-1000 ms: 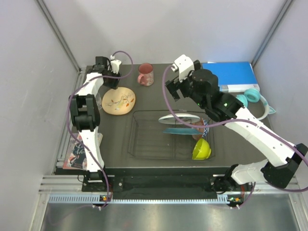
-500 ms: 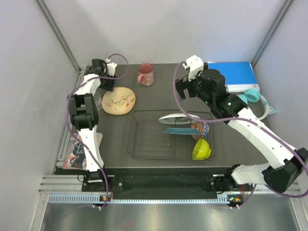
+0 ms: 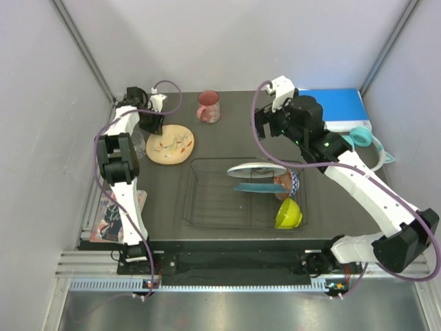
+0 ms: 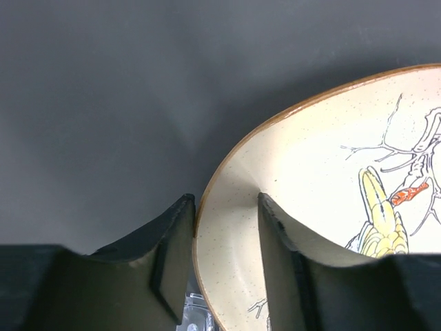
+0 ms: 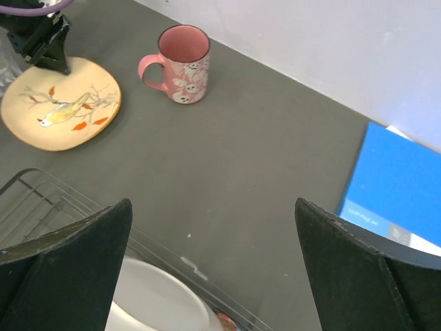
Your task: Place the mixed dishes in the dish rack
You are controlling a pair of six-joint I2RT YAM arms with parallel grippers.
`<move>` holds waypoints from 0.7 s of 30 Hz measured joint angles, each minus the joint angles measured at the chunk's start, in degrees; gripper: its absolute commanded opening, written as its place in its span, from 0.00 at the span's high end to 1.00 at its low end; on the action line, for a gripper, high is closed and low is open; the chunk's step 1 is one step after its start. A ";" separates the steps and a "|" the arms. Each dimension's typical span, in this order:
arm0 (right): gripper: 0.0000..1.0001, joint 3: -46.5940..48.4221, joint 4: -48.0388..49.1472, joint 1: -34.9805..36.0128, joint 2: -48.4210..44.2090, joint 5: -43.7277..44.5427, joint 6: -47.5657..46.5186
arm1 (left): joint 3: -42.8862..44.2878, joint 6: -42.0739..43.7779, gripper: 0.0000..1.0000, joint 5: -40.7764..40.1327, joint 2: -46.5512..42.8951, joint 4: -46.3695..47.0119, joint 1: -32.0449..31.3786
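Note:
The cream-yellow floral plate (image 3: 170, 143) (image 4: 324, 186) lies flat left of the black wire dish rack (image 3: 187, 200). My left gripper (image 3: 149, 118) (image 4: 224, 255) is at its far-left rim, open narrowly. One finger is outside the rim and the other over the inside. The small clear glass (image 3: 136, 143) stands just left of that plate. In the rack stand the white plate (image 3: 256, 169), the teal plate (image 3: 258, 187) and the pink bowl (image 3: 290, 183). The lime-green bowl (image 3: 288, 214) is at the near right corner. The pink-red mug (image 3: 208, 107) (image 5: 182, 63) stands at the back. My right gripper (image 3: 260, 129) (image 5: 213, 269) hangs wide open above the table behind the rack.
A blue binder (image 3: 331, 109) (image 5: 396, 193) lies at the back right, with teal headphones (image 3: 365, 141) beside it. A magazine (image 3: 110, 217) sits at the table's left edge. Grey walls close in the back and both sides.
My left gripper has come down at the cream plate's far edge. The right arm has moved slightly to the right. The dishes have not moved.

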 measured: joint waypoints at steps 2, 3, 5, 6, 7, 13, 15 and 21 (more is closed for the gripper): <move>0.00 -0.02 0.85 -1.18 1.53 -1.92 1.38 | 1.29 0.98 0.63 1.86 0.72 -1.31 0.39; 0.00 -0.09 1.31 -1.97 2.71 -2.95 2.29 | 1.81 1.38 0.66 2.71 1.01 -1.86 0.59; 0.00 -0.09 2.36 -3.52 5.31 -5.35 4.13 | 2.10 1.92 0.78 4.28 1.07 -2.67 0.74; 0.00 -0.09 2.82 -4.63 7.02 -6.84 5.31 | 2.10 1.99 0.83 5.03 1.07 -3.19 0.72; 0.00 -0.11 3.28 -5.60 8.70 -8.59 6.38 | 2.19 2.12 0.88 5.99 1.07 -3.78 0.63; 0.00 -0.09 6.75 -11.43 19.30 -18.47 12.04 | 2.64 1.53 0.98 12.09 1.07 -6.21 -1.38; 0.00 0.09 7.85 -12.94 22.86 -22.36 13.86 | 2.69 1.20 0.98 13.35 1.07 -6.82 -2.51; 0.00 4.83 11.56 -15.08 34.67 -36.04 19.69 | 2.84 0.33 0.98 15.45 1.07 -8.96 -5.73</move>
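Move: The left fingers, half open, already straddle the far left rim of the bird plate, whose middle lies about 8 cm back and 6 cm to the right, barely below. From that hand, the glass stands some 8 cm left and 6 cm back, the pink mug 24 cm right and 8 cm farther out, the dish rack's far left corner 15 cm right and 17 cm back. From the right hand, the plate is roughly 38 cm left, 11 cm ahead and 31 cm down. Rightward, and a little back, the left hand draws the bird plate by its rim about 10 cm towards the rack's far left corner, its fingers closing to pinch the rim as it sets off and the wrist turning slightly clockwise. Meanwhile the right hand, empty and wide open, swoops down some 18 cm and forward, veering left towards the plate late on, its fingers tipping steeply down. ##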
